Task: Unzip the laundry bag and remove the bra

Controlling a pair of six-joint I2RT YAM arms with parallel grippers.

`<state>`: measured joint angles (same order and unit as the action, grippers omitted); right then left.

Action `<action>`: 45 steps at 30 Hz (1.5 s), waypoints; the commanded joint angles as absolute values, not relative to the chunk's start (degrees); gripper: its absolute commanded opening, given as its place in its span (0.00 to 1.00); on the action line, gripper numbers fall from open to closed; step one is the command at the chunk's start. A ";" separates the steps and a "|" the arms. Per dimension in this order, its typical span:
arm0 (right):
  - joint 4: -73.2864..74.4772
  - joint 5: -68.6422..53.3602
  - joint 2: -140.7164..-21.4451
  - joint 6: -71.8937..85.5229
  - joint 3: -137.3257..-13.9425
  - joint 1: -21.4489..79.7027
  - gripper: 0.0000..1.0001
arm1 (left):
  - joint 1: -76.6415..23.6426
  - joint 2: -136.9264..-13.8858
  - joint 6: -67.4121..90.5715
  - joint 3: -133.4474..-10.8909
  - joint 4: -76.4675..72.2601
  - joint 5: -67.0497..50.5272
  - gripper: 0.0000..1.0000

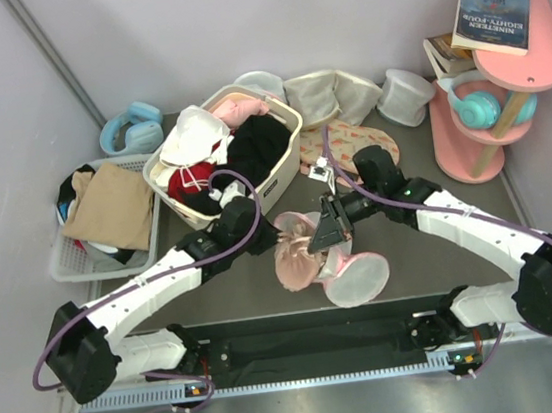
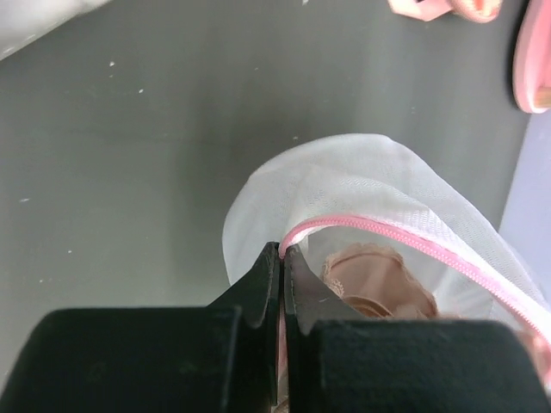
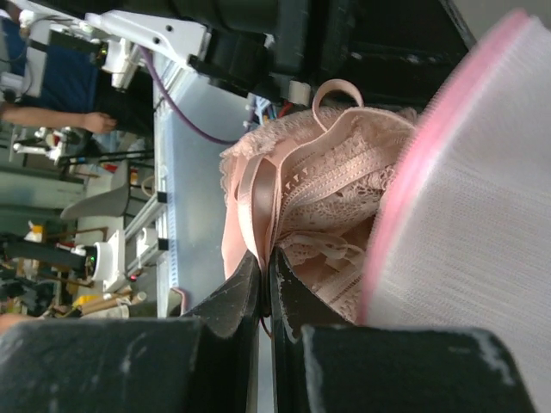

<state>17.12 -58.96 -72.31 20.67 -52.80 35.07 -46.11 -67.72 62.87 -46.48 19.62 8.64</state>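
The laundry bag (image 1: pixel 361 279), a round white mesh pouch with a pink rim, lies open at the near middle of the table. My left gripper (image 1: pixel 272 235) is shut on the end of the bag's pink zip rim (image 2: pixel 282 248), and the white mesh (image 2: pixel 344 185) spreads beyond the fingertips. The pale pink bra (image 1: pixel 292 261) bulges out of the opening between the two grippers. My right gripper (image 1: pixel 324 235) is shut on a folded strap or band of the lacy bra (image 3: pixel 331 185). The bag's pink-edged mesh (image 3: pixel 469 215) fills the right side of that view.
A cream laundry basket (image 1: pixel 287 124) full of clothes stands behind the left gripper, with a white crate (image 1: pixel 72 264) of clothes to its left. Blue headphones (image 1: pixel 132 128), plain white pouches (image 1: pixel 328 94), a printed pink cloth (image 1: pixel 357 146) and a pink shelf (image 1: pixel 496 69) line the back and right.
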 commanded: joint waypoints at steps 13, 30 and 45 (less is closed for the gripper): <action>-9.83 -65.57 -66.37 39.27 -55.46 31.65 0.00 | -43.59 -70.23 61.87 -43.51 18.55 9.22 0.01; -22.14 -57.92 -65.56 52.64 -64.68 22.06 0.00 | -42.80 -73.03 60.65 -45.08 16.70 8.26 0.00; -4.60 -49.31 -72.85 38.17 -82.07 22.23 0.00 | -42.80 -72.60 60.82 -43.68 15.91 5.71 0.00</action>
<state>-12.29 -52.82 -70.37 47.46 -71.24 22.70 -43.09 -74.26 60.07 -45.50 17.02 7.64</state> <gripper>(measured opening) 0.019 0.021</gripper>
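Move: The right hand still pinches the bra's straps, the cups bunched beneath; the laundry bag it leaves sits about 9 cm ahead, 1 cm to the right and 13 cm below. The bag's unzipped lid lies about 1 cm ahead, 11 cm to the right and 15 cm down; the laundry basket stands some 36 cm ahead, 17 cm left, 12 cm lower. From the left hand, already on the rim, the bag's middle is roughly level, 10 cm right and 6 cm below. The right hand keeps its pinch on the bra's straps and hoists it away from the bag, at first nearly straight up, then up and forward over the open bag, about 22 cm up and 10 cm forward in all, while its left-pointing fingers swing up from their downward slant and turn some 20 degrees clockwise. Meanwhile the left hand keeps hold of the pink zippered rim and lowers it about 4 cm, mostly early on, easing slightly forward, so that the bag stays behind. ##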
